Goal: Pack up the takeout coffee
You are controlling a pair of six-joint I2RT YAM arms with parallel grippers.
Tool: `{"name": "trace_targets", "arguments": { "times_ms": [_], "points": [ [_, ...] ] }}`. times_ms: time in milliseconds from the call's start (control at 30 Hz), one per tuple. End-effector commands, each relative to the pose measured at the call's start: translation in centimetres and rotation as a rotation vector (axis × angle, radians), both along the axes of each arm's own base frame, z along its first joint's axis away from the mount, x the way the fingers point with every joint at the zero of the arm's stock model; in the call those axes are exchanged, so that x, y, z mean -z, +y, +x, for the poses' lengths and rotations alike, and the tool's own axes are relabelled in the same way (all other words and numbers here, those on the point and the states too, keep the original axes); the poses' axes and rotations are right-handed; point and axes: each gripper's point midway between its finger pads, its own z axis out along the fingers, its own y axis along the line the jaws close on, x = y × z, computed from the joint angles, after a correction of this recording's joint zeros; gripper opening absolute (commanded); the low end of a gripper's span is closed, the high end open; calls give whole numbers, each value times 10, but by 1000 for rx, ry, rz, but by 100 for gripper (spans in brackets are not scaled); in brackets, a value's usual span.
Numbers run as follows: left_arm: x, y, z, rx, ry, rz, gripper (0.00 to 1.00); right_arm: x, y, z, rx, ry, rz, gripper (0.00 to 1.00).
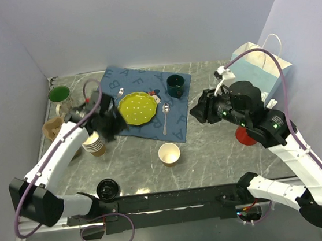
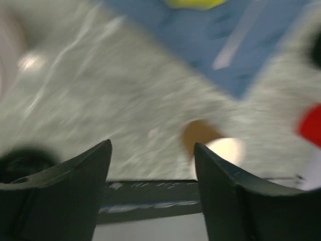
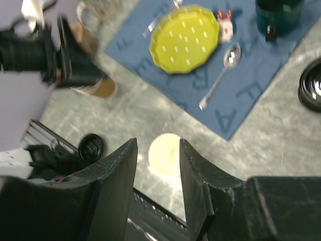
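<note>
The takeout coffee's kraft-paper cup point(image 1: 169, 153) stands lidless on the marble top in front of the blue mat. Its round black lid point(image 1: 108, 189) lies apart from it, at the near left by the left arm's base. My right gripper point(image 1: 197, 114) hovers open high to the right of the cup. In the right wrist view the cup point(image 3: 163, 150) shows far below, between the open fingers point(image 3: 158, 141), and the lid point(image 3: 92, 147) lies to its left. My left gripper point(image 1: 105, 124) is open and empty to the right of the stack of cups point(image 1: 95, 144). Its wrist view point(image 2: 153, 145) is blurred.
A blue letter mat point(image 1: 147, 101) carries a yellow plate point(image 1: 136, 107), a spoon point(image 1: 165, 117) and a dark mug point(image 1: 175, 85). A green mug point(image 1: 59, 94) stands at the back left. A white and blue paper bag point(image 1: 257, 74) stands at the right, with a red object point(image 1: 244, 136) near it.
</note>
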Motion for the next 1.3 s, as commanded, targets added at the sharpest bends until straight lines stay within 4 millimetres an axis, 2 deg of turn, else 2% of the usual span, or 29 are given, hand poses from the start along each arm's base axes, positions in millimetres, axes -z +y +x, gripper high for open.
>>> {"name": "trace_targets", "arguments": {
  "times_ms": [0,33,133,367,467,567,700,867,1000,1100,1133,1267],
  "points": [
    [34,40,-66,-192,167,120,70,14,0,-3,-16,43,-35,46],
    [30,41,-70,-220,140,96,69,16,1,-3,-23,47,-39,46],
    [40,45,-86,-314,167,92,67,18,4,-2,-41,55,-59,45],
    [102,45,-129,-392,370,196,63,20,-2,0,-29,30,-86,45],
    [120,38,-141,-408,421,211,60,24,-5,-3,-21,30,-80,45],
    [130,42,-143,-428,417,245,59,27,-8,-8,-15,36,-67,45],
    [146,60,-144,-460,417,358,57,27,-12,-13,-2,37,-56,44],
    [172,57,-153,-430,465,354,54,24,-19,-16,15,26,-62,44],
    [182,59,-156,-432,471,366,52,21,-22,-14,27,16,-71,44],
    [186,59,-156,-416,481,377,46,21,-22,-13,26,13,-77,44],
    [185,56,-152,-410,474,367,37,20,-21,-13,24,13,-75,44],
    [173,46,-139,-358,449,362,16,18,-20,-11,26,7,-73,44]
  ]
}}
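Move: The black lid lies near the table's front edge, some 16 cm back of the left hand, 9 cm to its left and 19 cm below. The stack of paper cups stands about 10 cm left of that hand and roughly level with it fore and aft; the single cup stands 7 cm back and 14 cm to its right, both well below. From the right hand the lid is about 33 cm left, 11 cm back and 34 cm down. Down and back towards the robot, drifting left, the left hand swoops about 25 cm to the black lid, mostly back at first, then chiefly down. The wrist swings some 40 degrees until the fingers point nearly straight down; they narrow on the way, then close on the lid's right-hand rim. Meanwhile the empty right hand sinks about 3 cm. ##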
